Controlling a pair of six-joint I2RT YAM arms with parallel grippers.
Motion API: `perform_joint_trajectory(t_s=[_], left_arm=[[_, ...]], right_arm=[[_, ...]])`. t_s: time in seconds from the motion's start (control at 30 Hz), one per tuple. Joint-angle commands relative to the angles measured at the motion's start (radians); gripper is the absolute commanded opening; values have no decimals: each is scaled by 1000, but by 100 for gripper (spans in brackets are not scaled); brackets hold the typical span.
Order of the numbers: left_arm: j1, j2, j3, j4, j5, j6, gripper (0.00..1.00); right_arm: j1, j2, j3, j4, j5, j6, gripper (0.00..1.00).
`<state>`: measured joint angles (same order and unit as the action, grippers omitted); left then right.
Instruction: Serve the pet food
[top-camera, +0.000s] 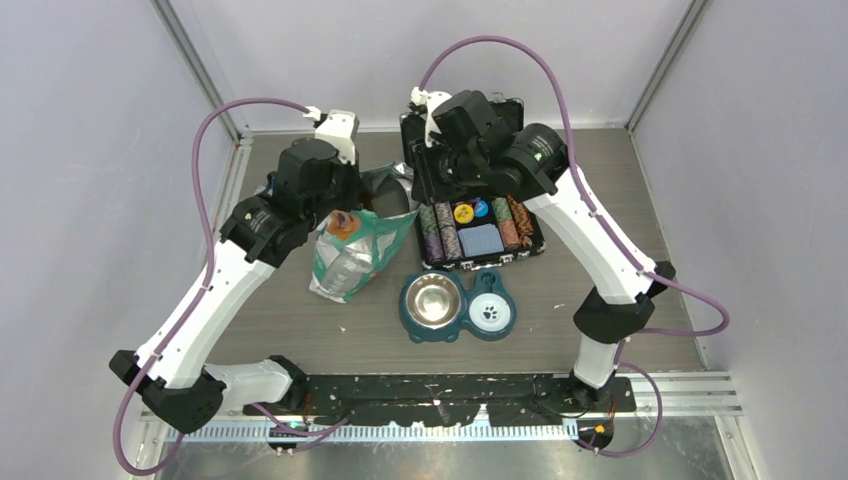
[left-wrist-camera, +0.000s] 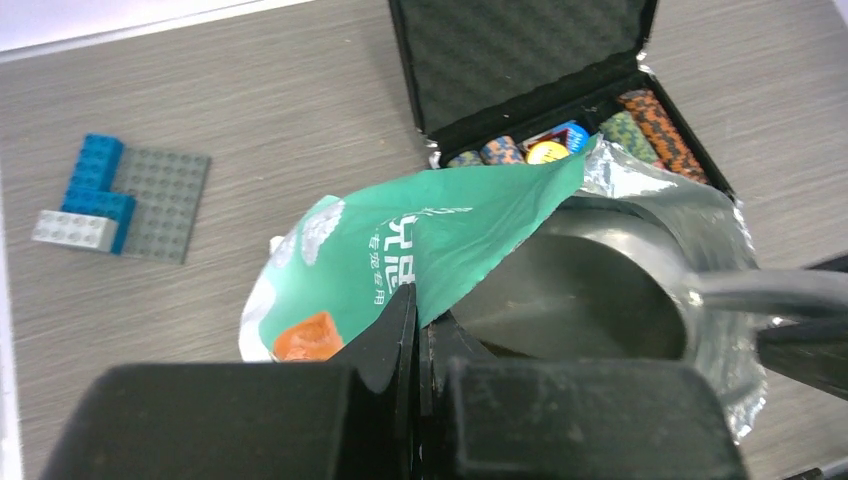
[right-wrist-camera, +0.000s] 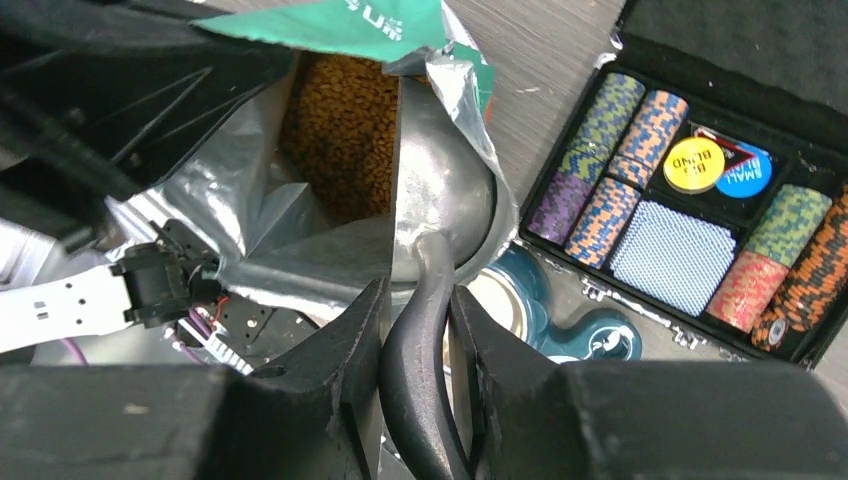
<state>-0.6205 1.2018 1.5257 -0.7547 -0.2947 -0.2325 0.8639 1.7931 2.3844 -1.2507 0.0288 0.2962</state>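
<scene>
The teal-and-white foil bag (top-camera: 348, 256) stands left of centre with its mouth held open. My left gripper (left-wrist-camera: 420, 305) is shut on the bag's teal top edge (left-wrist-camera: 440, 235); from above, the left gripper (top-camera: 337, 207) sits over the bag. Orange-brown pet food (right-wrist-camera: 340, 130) fills the inside of the bag. My right gripper (right-wrist-camera: 418, 295) is shut on the grey handle (right-wrist-camera: 420, 350) of a metal scoop, whose bowl (right-wrist-camera: 445, 185) sits inside the bag mouth just beside the kibble. The scoop bowl (left-wrist-camera: 580, 290) also shows in the left wrist view. The right gripper (top-camera: 425, 170) reaches in from the right.
A teal double feeder (top-camera: 458, 322) with a steel bowl (top-camera: 432, 300) and a white paw-print bowl (top-camera: 490, 312) sits near the front centre. An open black case of poker chips (top-camera: 478, 230) lies behind it. Blue and grey toy bricks (left-wrist-camera: 110, 195) lie at the far left.
</scene>
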Motion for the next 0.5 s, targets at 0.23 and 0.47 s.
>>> perform_joint_trajectory(t_s=[0.23, 0.47], left_arm=[[-20, -93, -85, 241, 116, -45, 0], [-22, -103, -106, 247, 111, -47, 0]], right_arm=[[-13, 97, -16, -30, 166, 84, 5], [-11, 151, -76, 56, 89, 120, 5]])
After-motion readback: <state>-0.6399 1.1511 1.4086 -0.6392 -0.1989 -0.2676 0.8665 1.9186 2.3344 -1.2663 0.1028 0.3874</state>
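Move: The right hand grips the scoop's handle, with the scoop already inside the bag mouth, whose middle lies about 8 cm to its left, 3 cm ahead and 5 cm below. From that hand the steel bowl is some 8 cm back, in line sideways, and the chip case about 9 cm ahead and 10 cm right, both roughly 33 cm down. The left hand pinches the bag's rim; the mouth's middle is about 7 cm to its right, 2 cm ahead and 3 cm below. Still gripping the scoop by its handle, the right hand drives it about 7 cm down into the bag, edging some 2 cm forward while the wrist turns about 10 degrees, tipping the fingers further down. The left hand keeps its pinch on the rim and draws it some 2.5 cm to the right, towards the scoop. ##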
